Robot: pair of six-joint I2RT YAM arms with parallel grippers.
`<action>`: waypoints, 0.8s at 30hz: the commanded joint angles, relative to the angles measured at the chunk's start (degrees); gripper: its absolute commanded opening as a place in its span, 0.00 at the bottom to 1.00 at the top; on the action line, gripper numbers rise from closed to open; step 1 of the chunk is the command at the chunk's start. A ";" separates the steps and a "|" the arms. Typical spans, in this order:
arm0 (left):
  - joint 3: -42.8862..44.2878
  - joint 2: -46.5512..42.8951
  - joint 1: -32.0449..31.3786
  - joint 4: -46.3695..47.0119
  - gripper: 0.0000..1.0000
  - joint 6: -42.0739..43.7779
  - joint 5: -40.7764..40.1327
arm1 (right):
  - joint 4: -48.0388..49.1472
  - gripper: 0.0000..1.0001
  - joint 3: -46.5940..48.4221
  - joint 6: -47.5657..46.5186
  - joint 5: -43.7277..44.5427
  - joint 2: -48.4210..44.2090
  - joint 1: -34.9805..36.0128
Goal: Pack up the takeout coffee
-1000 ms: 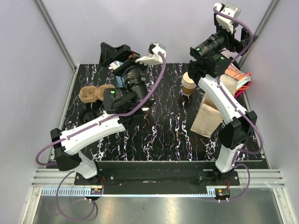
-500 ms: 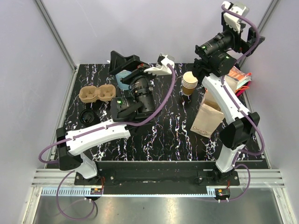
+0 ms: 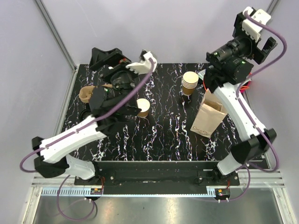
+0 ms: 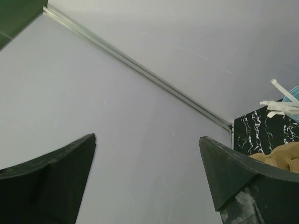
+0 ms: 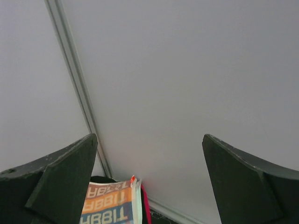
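The takeout coffee [image 3: 143, 108], a small brown ribbed paper cup with a whitish inside, stands upright on the black marbled table [image 3: 159, 135] left of centre. My left gripper [image 3: 106, 59] is raised over the table's back left, open, up and to the left of the cup; its wrist view shows only grey wall between its fingers [image 4: 247, 182]. The brown paper bag [image 3: 209, 114] stands at the right. My right gripper [image 3: 256, 39] is held high above the back right corner, open and empty, facing the wall [image 5: 154, 84].
A tall stack of nested cups [image 3: 190, 83] stands left of the bag. A cardboard cup carrier [image 3: 86, 93] and a black lid [image 3: 84, 114] lie at the left. A light-blue cup with white utensils [image 4: 285, 105] is back left. A colourful packet [image 5: 112, 203] sits back right.
The left arm moved slightly left, uncovering the single cup. The right arm lifted and moved right toward the corner. Both grippers stayed open.
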 commanded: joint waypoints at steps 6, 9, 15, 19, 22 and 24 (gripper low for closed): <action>8.66 -5.73 12.54 -48.75 0.99 -46.26 7.65 | -36.53 1.00 -13.67 26.87 -11.91 -18.43 -0.17; 6.90 -7.04 17.03 -49.61 0.99 -49.16 9.94 | -59.45 1.00 -11.49 36.52 -18.41 -20.90 -0.17; -0.03 -10.91 25.73 -56.73 0.99 -56.45 13.98 | -66.89 1.00 -12.53 44.11 -19.93 -23.28 -0.08; -1.55 -12.50 31.61 -66.29 0.99 -61.99 18.98 | -67.07 1.00 -11.40 46.22 -15.89 -21.79 -0.17; -1.46 -12.67 38.11 -70.97 0.99 -64.98 23.81 | -73.20 1.00 -8.07 47.88 -15.17 -19.15 -0.08; -2.16 -13.46 43.30 -73.61 0.99 -66.74 28.91 | -77.78 1.00 -7.17 48.94 -16.40 -18.18 0.18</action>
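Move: The black lid stack on the left of the table stands about 18 cm to the left hand's left, some 2 cm back and 50 cm below. From the left hand, the cup carrier lies about 16 cm left, 22 cm ahead, and the lone paper cup 14 cm right, 6 cm ahead, both also far below. The lid stack lies roughly 80 cm left of the right hand, 9 cm back and 51 cm below. Leftward and sinking, the empty left hand sweeps away from the lone paper cup, about 15 cm left, 10 cm down and a little forward, towards the lid stack side, fingers open and tipping down. The open right hand draws back slightly, then comes down about 5 cm, going forward and left, while turning some 25 degrees counter-clockwise and tipping down. ##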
